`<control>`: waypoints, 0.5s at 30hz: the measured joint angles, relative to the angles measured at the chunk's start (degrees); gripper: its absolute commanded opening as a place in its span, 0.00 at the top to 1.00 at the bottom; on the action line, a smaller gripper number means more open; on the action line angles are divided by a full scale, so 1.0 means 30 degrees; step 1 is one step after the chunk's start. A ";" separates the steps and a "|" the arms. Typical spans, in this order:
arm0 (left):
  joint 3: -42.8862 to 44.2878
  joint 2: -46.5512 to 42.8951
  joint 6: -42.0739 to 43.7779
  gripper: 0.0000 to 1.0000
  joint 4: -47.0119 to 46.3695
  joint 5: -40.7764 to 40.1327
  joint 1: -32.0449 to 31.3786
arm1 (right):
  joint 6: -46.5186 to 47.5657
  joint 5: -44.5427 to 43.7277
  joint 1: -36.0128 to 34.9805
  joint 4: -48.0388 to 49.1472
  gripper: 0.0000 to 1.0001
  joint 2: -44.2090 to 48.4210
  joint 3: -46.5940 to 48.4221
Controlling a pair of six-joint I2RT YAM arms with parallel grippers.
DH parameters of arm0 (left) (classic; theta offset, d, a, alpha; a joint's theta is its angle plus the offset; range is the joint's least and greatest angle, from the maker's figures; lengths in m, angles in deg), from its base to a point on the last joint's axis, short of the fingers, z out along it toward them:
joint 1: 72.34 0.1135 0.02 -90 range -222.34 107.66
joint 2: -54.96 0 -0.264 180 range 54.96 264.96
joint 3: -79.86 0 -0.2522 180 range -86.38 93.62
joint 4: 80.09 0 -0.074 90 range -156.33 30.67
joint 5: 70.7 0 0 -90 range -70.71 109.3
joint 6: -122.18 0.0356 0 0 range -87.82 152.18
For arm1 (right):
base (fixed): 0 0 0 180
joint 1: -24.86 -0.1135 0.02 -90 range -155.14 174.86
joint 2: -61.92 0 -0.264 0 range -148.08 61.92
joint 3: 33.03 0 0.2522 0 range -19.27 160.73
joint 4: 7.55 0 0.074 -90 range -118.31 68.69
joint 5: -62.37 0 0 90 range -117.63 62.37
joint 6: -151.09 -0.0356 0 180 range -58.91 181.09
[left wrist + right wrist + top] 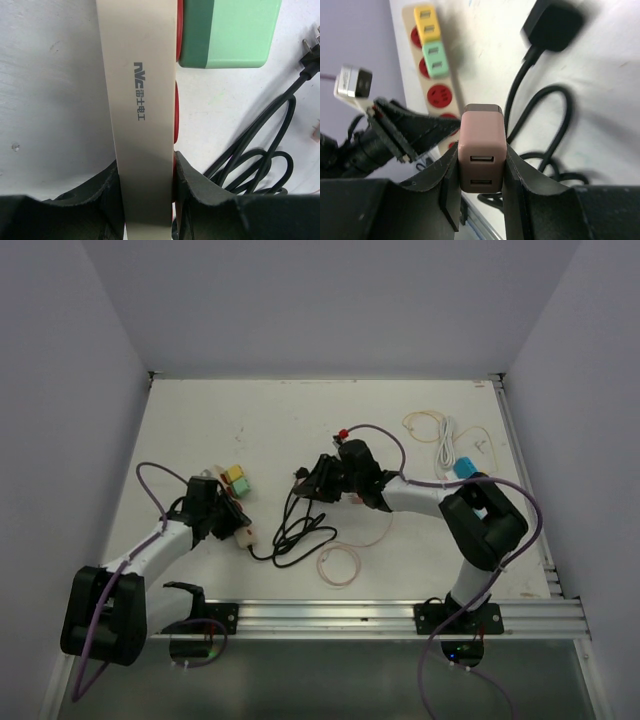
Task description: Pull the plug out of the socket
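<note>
The socket is a cream power strip [142, 100] with red outlets, lying at the left [243, 535]. My left gripper [146, 190] is shut across its narrow body [215, 505]. A yellow plug [427, 22] and a green plug [436, 59] sit in the strip's far end. A pink USB plug [481, 150] is clear of the strip, pinched between the fingers of my right gripper [481, 182], which hangs mid-table [318, 480]. In the top view the pink plug's end shows at the fingertips.
The strip's black cord [300, 535] lies coiled between the arms, its black plug end [552, 25] loose on the table. A thin pale loop [338, 565] lies near the front rail [400, 615]. A white cable [445, 445] and a blue object [467, 468] are back right.
</note>
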 measured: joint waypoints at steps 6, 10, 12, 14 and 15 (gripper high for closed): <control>-0.0022 -0.0612 0.0947 1.00 0.0648 0.0168 0.0015 | 0.2076 0.0146 0.3402 -0.2499 0.96 -0.0233 0.2229; -0.0022 -0.1224 0.1464 1.00 0.0685 0.0780 0.0015 | 0.3118 0.0168 0.4728 -0.3249 0.91 -0.1654 0.4204; -0.0022 -0.1530 0.1647 1.00 0.0619 0.1100 0.0015 | 0.3497 0.0211 0.4881 -0.3665 0.88 -0.2601 0.5122; -0.0022 -0.1778 0.1865 1.00 0.0503 0.1501 0.0015 | 0.3789 0.0306 0.4889 -0.3978 0.84 -0.3606 0.5880; -0.0029 -0.1851 0.1967 1.00 0.0408 0.1727 0.0015 | 0.3883 0.0357 0.4889 -0.4116 0.83 -0.4029 0.6076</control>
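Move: About 13 cm ahead of the right hand, 7 to its right and some 9 below lies the open patch of table its held pink plug is taken towards. The black plug lies roughly 5 cm ahead and 1 left, the wired pink plug 14 right and 1 ahead, both about 9 lower; the green plug stands 14 left and 3 ahead, 7 lower. From the left hand, the patch is some 18 cm ahead, 22 right. Carrying the still-pinched pink plug away from the power strip, the right hand sweeps forward and to its right, about 14 cm, past the right side of the black plug, rising slightly before it starts to sink towards the open table. The left hand keeps its grip on the strip, raising it about 2 cm while turning slightly clockwise. ##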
